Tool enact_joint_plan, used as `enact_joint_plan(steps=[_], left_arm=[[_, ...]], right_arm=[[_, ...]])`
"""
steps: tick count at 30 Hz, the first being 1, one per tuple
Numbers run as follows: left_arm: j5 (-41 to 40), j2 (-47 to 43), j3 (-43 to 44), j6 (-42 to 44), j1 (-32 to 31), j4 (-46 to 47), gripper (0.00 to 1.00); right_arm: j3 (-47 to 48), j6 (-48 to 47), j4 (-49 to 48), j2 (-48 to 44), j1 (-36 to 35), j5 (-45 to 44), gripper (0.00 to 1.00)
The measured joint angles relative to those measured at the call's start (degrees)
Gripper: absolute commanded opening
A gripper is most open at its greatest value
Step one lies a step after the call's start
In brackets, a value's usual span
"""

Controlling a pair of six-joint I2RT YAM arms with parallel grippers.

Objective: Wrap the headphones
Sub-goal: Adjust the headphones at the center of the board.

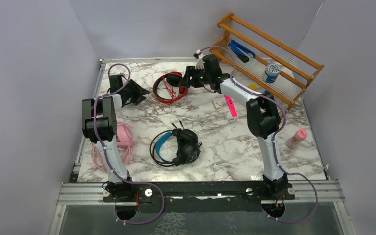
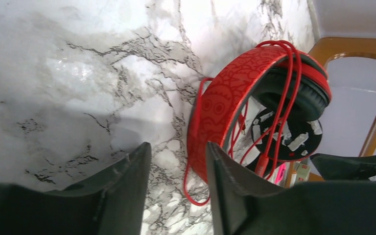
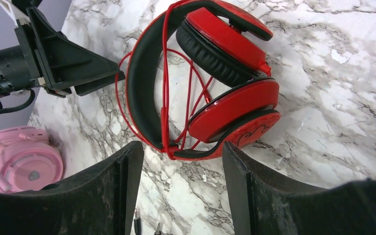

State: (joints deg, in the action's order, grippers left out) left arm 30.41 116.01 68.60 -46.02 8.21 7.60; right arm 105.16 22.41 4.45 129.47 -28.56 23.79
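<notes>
The red headphones [image 1: 169, 87] with a black inner band lie at the back middle of the table, and their red cable [image 3: 165, 73] loops across the band and cups. My left gripper [image 1: 138, 93] stands just left of them, open, with only a loop of red cable [image 2: 196, 193] on the marble between its fingers. My right gripper [image 1: 189, 80] stands just right of them, open and empty, its tips at the headband's edge [image 3: 182, 145]. The black headphones with a blue band [image 1: 176, 147] lie at the centre front. The pink headphones [image 1: 120, 142] lie at the front left beside the left arm.
A wooden rack [image 1: 269, 54] stands at the back right with a blue-lidded jar [image 1: 272, 72] on it. A pink marker [image 1: 231, 106] and a small white piece [image 1: 218, 103] lie right of centre. A pink bottle [image 1: 297, 138] lies near the right edge. Grey walls close in three sides.
</notes>
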Motion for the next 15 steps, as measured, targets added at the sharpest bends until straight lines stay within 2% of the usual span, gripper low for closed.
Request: enact_joint_plan(steps=[5, 15], left_arm=[[0.07, 1.84, 0.55, 0.07, 0.04, -0.17, 0.4], [0.5, 3.87, 2.62, 0.09, 0.09, 0.02, 0.25]], right_arm=[[1.18, 0.0, 0.46, 1.05, 0.0, -0.46, 0.63], [2.49, -0.02, 1.33, 2.71, -0.39, -0.7, 0.64]])
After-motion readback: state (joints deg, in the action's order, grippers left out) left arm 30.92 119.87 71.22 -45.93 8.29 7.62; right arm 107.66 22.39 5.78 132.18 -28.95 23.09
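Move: The red headphones lie some 12 cm to the right of my left hand and about 3 cm ahead, nearly level with it, with the near side of their band and a loose red cable loop only a few centimetres off. From my right hand their middle is roughly 6 cm left, 2 cm back and 7 cm below. The black headphones sit about 23 cm back and 14 cm right of my left hand; the pink headphones are some 24 cm back and 13 cm left of it. I close my left fingers from about half open to less than a third beside the headband, around where the loose red cable loop lies, while that hand sinks about 1.5 cm and then edges 1 cm forward; I can't see a firm grip yet. My right hand, its fingers still spread, eases down some 1.5 cm towards the ear-cup side of the red headphones. ##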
